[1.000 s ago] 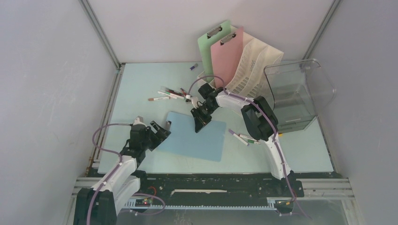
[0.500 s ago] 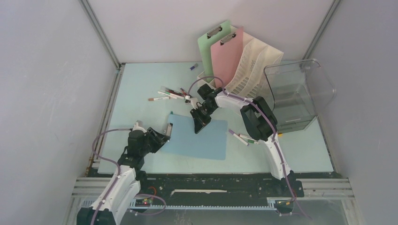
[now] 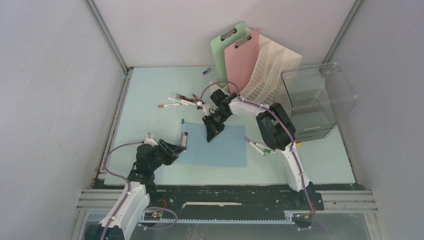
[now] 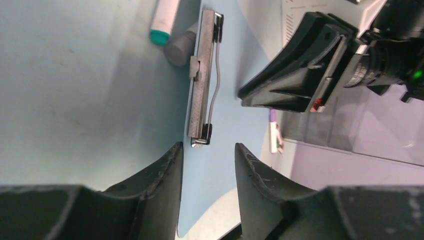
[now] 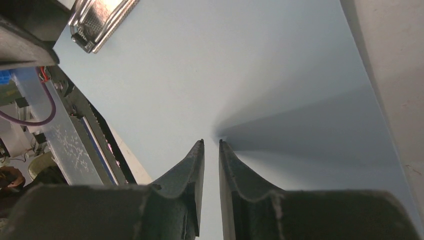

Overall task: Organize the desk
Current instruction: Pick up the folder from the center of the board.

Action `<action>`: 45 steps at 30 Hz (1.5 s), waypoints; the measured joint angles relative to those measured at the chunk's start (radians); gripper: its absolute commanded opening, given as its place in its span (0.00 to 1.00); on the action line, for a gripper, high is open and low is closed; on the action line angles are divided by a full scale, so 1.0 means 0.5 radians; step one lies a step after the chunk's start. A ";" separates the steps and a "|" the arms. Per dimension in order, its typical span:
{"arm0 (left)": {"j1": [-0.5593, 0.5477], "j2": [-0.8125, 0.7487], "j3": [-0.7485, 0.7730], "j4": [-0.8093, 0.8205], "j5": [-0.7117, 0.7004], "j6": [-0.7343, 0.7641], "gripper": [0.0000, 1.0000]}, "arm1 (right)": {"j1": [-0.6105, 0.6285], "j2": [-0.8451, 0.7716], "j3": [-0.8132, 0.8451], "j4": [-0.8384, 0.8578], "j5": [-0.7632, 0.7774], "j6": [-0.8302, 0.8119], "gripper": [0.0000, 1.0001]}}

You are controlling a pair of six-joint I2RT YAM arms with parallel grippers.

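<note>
On the pale mint desk (image 3: pixel 150 90) a blue clipboard (image 3: pixel 220 147) (image 5: pixel 250 75) lies flat, its metal clip (image 3: pixel 184 141) (image 4: pixel 202 75) along the left edge. My left gripper (image 3: pixel 179 146) (image 4: pixel 208 150) hovers low at that edge. Its jaws are apart and in line with the clip's near end, holding nothing. My right gripper (image 3: pixel 212 131) (image 5: pixel 211 142) points down at the board's middle. Its tips are almost together and rest on the blue surface with nothing between them. A teal-capped pen (image 3: pixel 181 129) (image 4: pixel 164 17) lies just beyond the clip.
Several pens (image 3: pixel 182 100) are scattered behind the board, and more pens (image 3: pixel 260 146) lie by the right arm. At the back stand a green clipboard (image 3: pixel 225 50), a pink clipboard (image 3: pixel 245 57), a white file rack (image 3: pixel 270 67) and a clear bin (image 3: pixel 315 97).
The left arm drew back toward the near edge and its jaws narrowed. The blue clipboard swung square and shifted right, uncovering the teal-capped pen. The right gripper barely moved.
</note>
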 measured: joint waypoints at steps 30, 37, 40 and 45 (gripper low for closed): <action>0.003 0.076 0.031 0.134 0.274 -0.082 0.00 | 0.001 -0.012 0.049 -0.069 -0.067 -0.005 0.43; 0.003 -0.040 0.185 0.008 0.327 0.087 0.00 | -0.039 -0.207 0.076 -0.143 -0.082 -0.127 0.71; 0.003 -0.040 0.290 -0.006 0.363 0.157 0.00 | -0.067 -0.360 0.084 -0.185 -0.094 -0.242 0.81; 0.002 0.041 0.539 -0.126 0.407 0.331 0.00 | -0.114 -0.634 0.145 -0.319 -0.130 -0.555 0.92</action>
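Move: The folder's left edge already sits between the open left fingers; its middle lies about 15 cm to the right of that hand, 4 cm ahead and a couple of centimetres lower. From the same hand, the metal clip is some 6 cm ahead and 2 cm right, the teal marker 11 cm ahead, straight out. The right fingertips are down at the folder, its middle 2 cm back and 2 cm right of them; from them, the purple marker lies about 21 cm right and 2 cm back. Bring the left gripper up about 3 cm, half closing and rolling its left side down slightly, then dip a little and pinch the folder's left edge just short of the clip. With it gripped, lift roughly 9 cm, tipping the fingers up and turning clockwise. Hold the right fingers nearly still at the folder until the pinch is made, then raise them 15 cm clear, opening wide and tilting some 25 degrees. ##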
